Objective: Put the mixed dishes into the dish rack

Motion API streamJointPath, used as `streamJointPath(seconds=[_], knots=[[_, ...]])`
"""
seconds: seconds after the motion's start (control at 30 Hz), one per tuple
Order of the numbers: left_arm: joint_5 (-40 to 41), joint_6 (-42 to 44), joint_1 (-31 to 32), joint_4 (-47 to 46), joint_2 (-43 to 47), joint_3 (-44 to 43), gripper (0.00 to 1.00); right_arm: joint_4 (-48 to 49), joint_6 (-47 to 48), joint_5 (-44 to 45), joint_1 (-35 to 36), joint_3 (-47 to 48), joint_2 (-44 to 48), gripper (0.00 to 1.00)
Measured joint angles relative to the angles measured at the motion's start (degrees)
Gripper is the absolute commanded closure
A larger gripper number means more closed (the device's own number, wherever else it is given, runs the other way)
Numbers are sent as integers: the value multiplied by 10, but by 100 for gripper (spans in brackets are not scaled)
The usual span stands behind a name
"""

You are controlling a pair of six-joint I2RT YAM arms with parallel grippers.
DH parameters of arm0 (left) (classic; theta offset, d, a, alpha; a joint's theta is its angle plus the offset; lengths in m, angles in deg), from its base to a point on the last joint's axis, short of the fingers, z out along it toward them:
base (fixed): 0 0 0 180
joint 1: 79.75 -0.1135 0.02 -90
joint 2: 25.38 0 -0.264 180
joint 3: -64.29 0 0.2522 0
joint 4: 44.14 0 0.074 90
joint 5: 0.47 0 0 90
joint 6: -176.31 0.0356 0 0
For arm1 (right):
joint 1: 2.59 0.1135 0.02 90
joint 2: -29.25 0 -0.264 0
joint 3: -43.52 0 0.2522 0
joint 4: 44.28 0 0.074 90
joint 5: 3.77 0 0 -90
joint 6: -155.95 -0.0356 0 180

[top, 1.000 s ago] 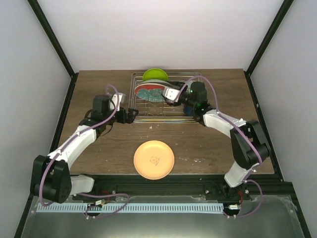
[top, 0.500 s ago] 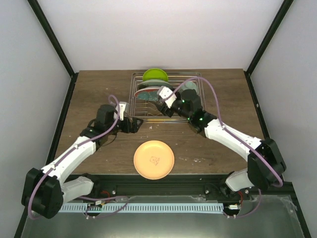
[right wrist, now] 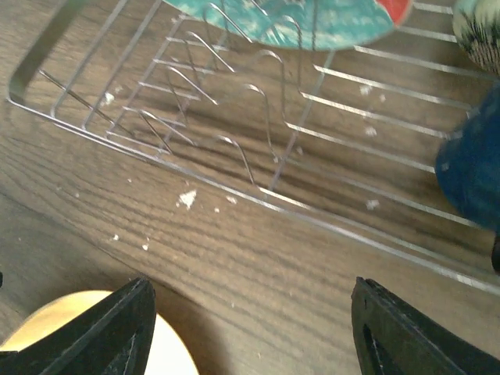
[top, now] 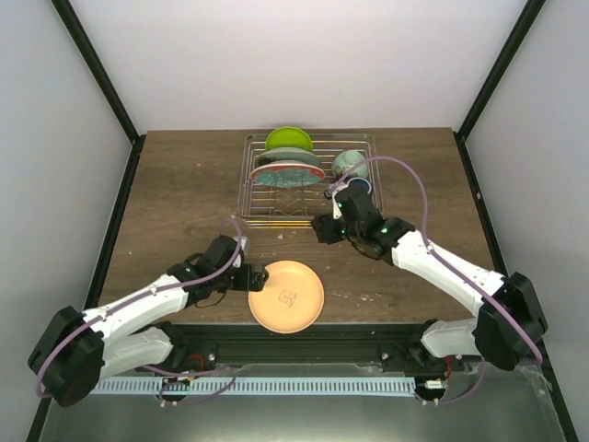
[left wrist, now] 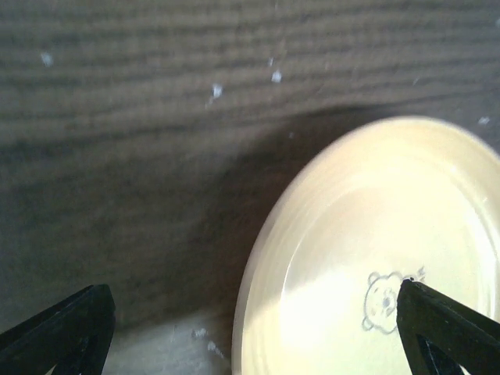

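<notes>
The peach-tan plate [top: 286, 296] lies flat near the table's front edge. My left gripper [top: 260, 279] is open at its left rim; in the left wrist view the plate [left wrist: 375, 250] fills the right side, and one finger reaches over it while the other is over bare wood. The left gripper [left wrist: 258, 336] holds nothing. The dish rack [top: 308, 214] holds the lime-green plate [top: 288, 138], the red plate [top: 287, 172], the mint bowl [top: 351, 163] and the dark-blue mug [top: 357, 187]. My right gripper [top: 319, 228] hangs open and empty just in front of the rack [right wrist: 234, 148].
The right wrist view shows the red plate's teal face [right wrist: 312, 19], the mug [right wrist: 473, 168] and a sliver of the peach plate [right wrist: 172, 359]. White crumbs dot the wooden table [top: 184, 184]. Black frame posts stand at the table's corners.
My left arm swung from the rack's front left corner down to the peach plate's left rim. My right arm drew back from over the rack to the table in front of it.
</notes>
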Motion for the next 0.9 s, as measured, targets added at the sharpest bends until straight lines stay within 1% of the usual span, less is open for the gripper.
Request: streamJointPath(seconds=[0.13, 0.17, 0.2, 0.27, 0.3, 0.33, 0.47, 0.53, 0.6, 0.7, 0.8, 0.9], knots=[[22, -32, 41, -2, -5, 25, 1, -35, -44, 10, 0, -14, 12, 32], [26, -39, 51, -3, -8, 31, 3, -41, -52, 10, 0, -22, 16, 33], [28, -45, 58, -5, -11, 35, 7, -47, -57, 10, 0, -29, 21, 34], [36, -56, 72, -7, -23, 39, 19, -59, -67, 10, 0, -39, 28, 34], [42, -61, 77, -9, -30, 39, 27, -63, -70, 10, 0, -42, 32, 34], [47, -63, 81, -14, -37, 39, 36, -68, -73, 10, 0, -44, 36, 34], [61, -72, 93, -30, -62, 35, 76, -75, -81, 10, 0, -47, 56, 35], [64, -76, 96, -36, -74, 34, 90, -75, -84, 10, 0, -49, 67, 36], [64, -79, 99, -42, -82, 34, 99, -76, -86, 10, 0, -52, 74, 36], [52, -88, 102, -72, -81, 23, 100, -82, -88, 10, 0, -56, 75, 36], [49, -91, 104, -78, -78, 24, 100, -83, -89, 10, 0, -62, 75, 35], [45, -91, 104, -78, -50, 35, 100, -83, -92, 7, 0, -69, 77, 33]])
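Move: The orange plate lies flat below the left hand, its middle about 8 cm to the right, 4 cm back and 5 cm down. The rack's middle is some 23 cm ahead of that hand, 12 cm right and at nearly its height. From the right hand the plate's middle is about 16 cm back, 9 cm left and 16 cm down; the rack's middle is 11 cm ahead, 4 cm left and 13 cm lower. Left sinks 5 cm and back, pinches the plate's left rim, rises 2 cm; right retreats back, right, down. ##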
